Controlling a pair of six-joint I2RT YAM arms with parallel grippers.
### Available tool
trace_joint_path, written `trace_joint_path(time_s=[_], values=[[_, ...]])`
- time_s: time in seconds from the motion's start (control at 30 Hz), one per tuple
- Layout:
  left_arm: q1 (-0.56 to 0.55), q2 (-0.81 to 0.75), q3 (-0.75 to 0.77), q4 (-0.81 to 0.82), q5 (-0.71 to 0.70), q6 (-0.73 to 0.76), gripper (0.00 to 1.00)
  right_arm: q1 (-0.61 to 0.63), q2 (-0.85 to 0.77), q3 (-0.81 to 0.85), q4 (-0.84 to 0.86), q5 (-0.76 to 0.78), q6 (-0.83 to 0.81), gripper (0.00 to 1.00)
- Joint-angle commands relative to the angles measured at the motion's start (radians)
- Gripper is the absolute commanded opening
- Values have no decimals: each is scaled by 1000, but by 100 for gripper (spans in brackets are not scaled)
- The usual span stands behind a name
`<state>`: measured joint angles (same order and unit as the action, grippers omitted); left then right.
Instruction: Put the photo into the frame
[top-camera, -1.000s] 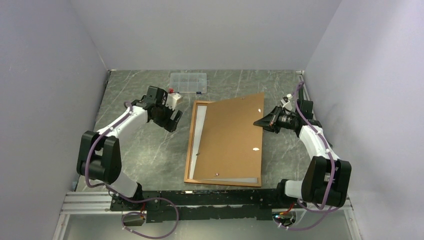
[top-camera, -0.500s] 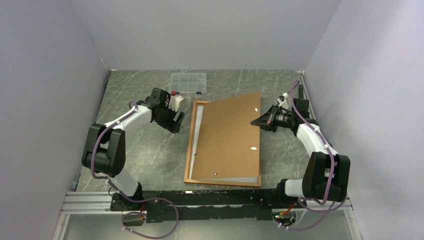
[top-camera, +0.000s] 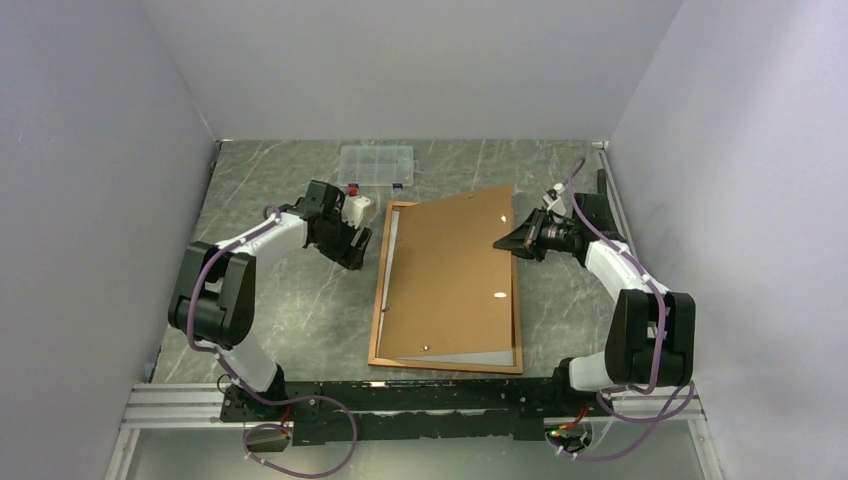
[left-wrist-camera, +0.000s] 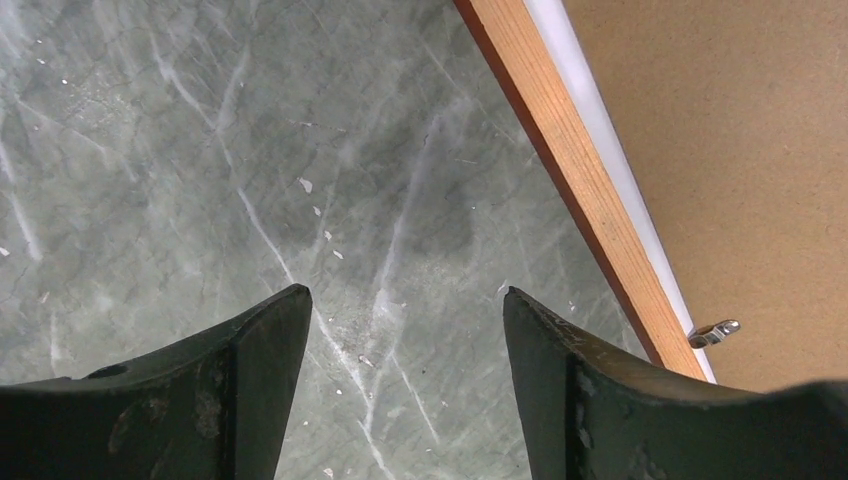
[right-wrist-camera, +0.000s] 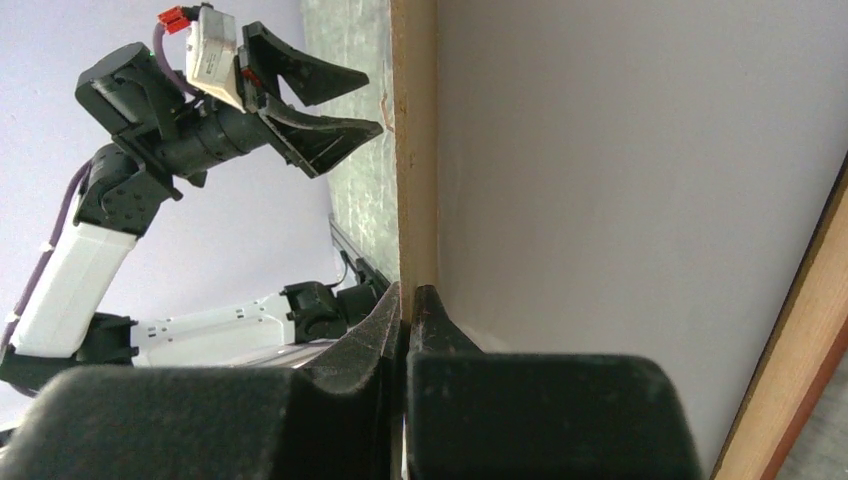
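The frame (top-camera: 377, 320) lies face down on the table, its wood-coloured back up. Inside it the photo (top-camera: 393, 250) shows as a white strip along the left rail. A brown backing board (top-camera: 455, 270) slants over both, with my right gripper (top-camera: 503, 243) shut on its right edge. In the right wrist view the gripper (right-wrist-camera: 410, 290) pinches the board's edge (right-wrist-camera: 415, 150), and the photo's white back (right-wrist-camera: 620, 180) lies beside it. My left gripper (top-camera: 357, 250) hangs open just left of the frame. In its own view the gripper (left-wrist-camera: 405, 300) is empty over bare table, near the frame rail (left-wrist-camera: 570, 170).
A small clear plastic compartment box (top-camera: 376, 165) sits at the back of the table, behind the left gripper. A small metal clip (left-wrist-camera: 713, 330) sticks out at the frame's inner edge. Grey walls close in on three sides.
The right gripper has carried the board's right edge leftward. The left gripper has moved closer to the frame's left rail and its jaws have narrowed a little.
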<state>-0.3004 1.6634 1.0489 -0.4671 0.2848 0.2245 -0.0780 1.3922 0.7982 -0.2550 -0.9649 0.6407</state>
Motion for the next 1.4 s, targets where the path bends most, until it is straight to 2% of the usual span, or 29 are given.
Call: trace_joint_path(time_s=[0.0, 0.43, 0.57, 0.7, 0.73, 0.9, 1.0, 1.37], values=[[-5, 31, -7, 39, 22, 26, 74, 16, 15, 58, 51, -44, 28, 0], [-27, 101, 12, 74, 40, 27, 62, 42, 60, 86, 32, -26, -13, 0], [-42, 119, 18, 79, 36, 27, 58, 48, 74, 73, 82, -36, 28, 0], [-54, 130, 26, 77, 37, 24, 55, 60, 98, 101, 7, 27, -24, 0], [-55, 131, 27, 74, 37, 23, 55, 61, 102, 104, -21, 44, -36, 4], [-58, 124, 23, 64, 42, 31, 51, 61, 95, 106, -102, 160, -77, 37], [-57, 116, 17, 59, 41, 36, 51, 69, 88, 125, -148, 240, -91, 49], [-57, 82, -5, 56, 28, 40, 49, 223, 128, 241, -295, 540, -99, 63]])
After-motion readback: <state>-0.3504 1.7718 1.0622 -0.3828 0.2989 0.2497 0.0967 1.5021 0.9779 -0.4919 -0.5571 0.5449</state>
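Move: The right hand already holds the raised right edge of the brown backing board. The frame it goes to is centred about 12 cm to its left, 5 cm back and 14 cm below, with the right rail some 4 cm to its right. From the left hand, the nearest stretch of the left rail is about 6 cm to the right and 4 cm below, level ahead; the frame's centre is roughly 19 cm right and 8 cm back. With the right gripper, ease the pinched board edge a little left and forward, then open the fingers wide while sinking about 4 cm and tipping them some 20 degrees further down, one finger staying at the board's edge. Meanwhile lower the left gripper about 2.5 cm, bring it some 2.5 cm right towards the left rail, half-closing, and hold it there. ##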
